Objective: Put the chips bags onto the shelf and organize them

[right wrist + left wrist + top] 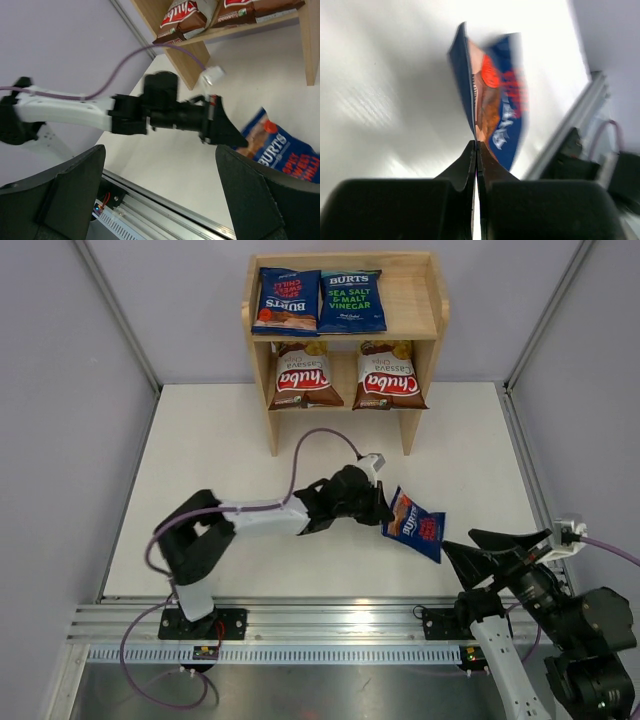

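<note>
On the wooden shelf [425, 302], two dark blue Burts chips bags [287, 298] [351, 300] lie on the top tier. Two brown Chuba bags [302, 380] [388, 378] sit on the lower tier. A third blue Burts bag [418, 526] [496, 100] [282, 152] hangs tilted just above the white table. My left gripper [386, 514] [476, 146] is shut on its left edge. My right gripper [478, 552] [160, 150] stands open near the table's front right corner, just right of that bag, with nothing between its fingers.
The white table [200, 480] is bounded by grey walls left, right and behind. An aluminium rail [330, 625] runs along the near edge. The left arm's purple cable [305, 445] loops above the table in front of the shelf.
</note>
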Robot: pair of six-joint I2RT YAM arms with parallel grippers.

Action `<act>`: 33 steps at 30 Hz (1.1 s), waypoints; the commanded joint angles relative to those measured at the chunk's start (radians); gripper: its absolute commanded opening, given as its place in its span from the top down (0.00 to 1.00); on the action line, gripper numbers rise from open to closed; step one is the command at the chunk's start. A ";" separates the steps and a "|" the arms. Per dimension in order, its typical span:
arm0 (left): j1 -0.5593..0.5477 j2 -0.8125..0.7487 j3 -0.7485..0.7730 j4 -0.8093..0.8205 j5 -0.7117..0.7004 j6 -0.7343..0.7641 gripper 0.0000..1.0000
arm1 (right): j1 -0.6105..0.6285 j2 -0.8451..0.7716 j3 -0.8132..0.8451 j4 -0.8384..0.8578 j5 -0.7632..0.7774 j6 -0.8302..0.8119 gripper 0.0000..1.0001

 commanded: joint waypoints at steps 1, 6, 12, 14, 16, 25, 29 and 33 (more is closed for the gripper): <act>-0.003 -0.341 -0.029 -0.078 -0.062 0.131 1.00 | -0.003 -0.005 -0.101 0.017 0.005 0.028 0.01; -0.004 -0.642 -0.034 -0.328 -0.102 0.215 1.00 | -0.003 -0.143 -0.361 0.317 -0.090 0.202 0.01; 0.000 -0.820 0.139 -0.536 -0.030 0.292 1.00 | -0.003 -0.117 -0.609 0.789 -0.307 0.461 0.01; -0.001 -0.840 0.226 -0.569 0.015 0.307 1.00 | -0.003 -0.120 -0.750 1.031 -0.362 0.633 0.01; 0.002 -0.869 0.288 -0.566 0.097 0.307 1.00 | -0.003 -0.089 -0.830 1.293 -0.365 0.709 0.01; 0.003 -0.911 0.326 -0.374 0.259 0.167 1.00 | -0.002 0.236 -0.772 1.837 -0.463 1.057 0.01; 0.003 -0.900 0.314 -0.247 0.309 0.082 1.00 | -0.002 0.313 -0.720 1.943 -0.462 1.114 0.01; 0.003 -0.885 0.313 -0.172 0.352 0.009 1.00 | -0.002 0.359 -0.687 1.954 -0.449 1.109 0.01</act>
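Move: The left hand already grips the spicy sweet chilli bag. The free right end of the upper shelf lies about 23 cm ahead of that hand, 2 cm to its right and 38 cm above. Beside that gap, some 10 cm to its left, sits the sea salt bag; the right-hand cassava bag is on the lower shelf, about 21 cm ahead of the hand and 20 cm up. From the open right hand the chilli bag is roughly 14 cm ahead, 7 cm left and 31 cm below. Its shut fingers still pinching the chilli bag's edge, the left hand sweeps up about 44 cm, fast at first, drawing back and left some 15 cm each while the wrist brings the down-slanting fingers up towards level. The right hand, wide open and touching nothing, dips forward and left, then climbs back to about its old height, ending nearer the bag, rolled left side up and turned counter-clockwise. ##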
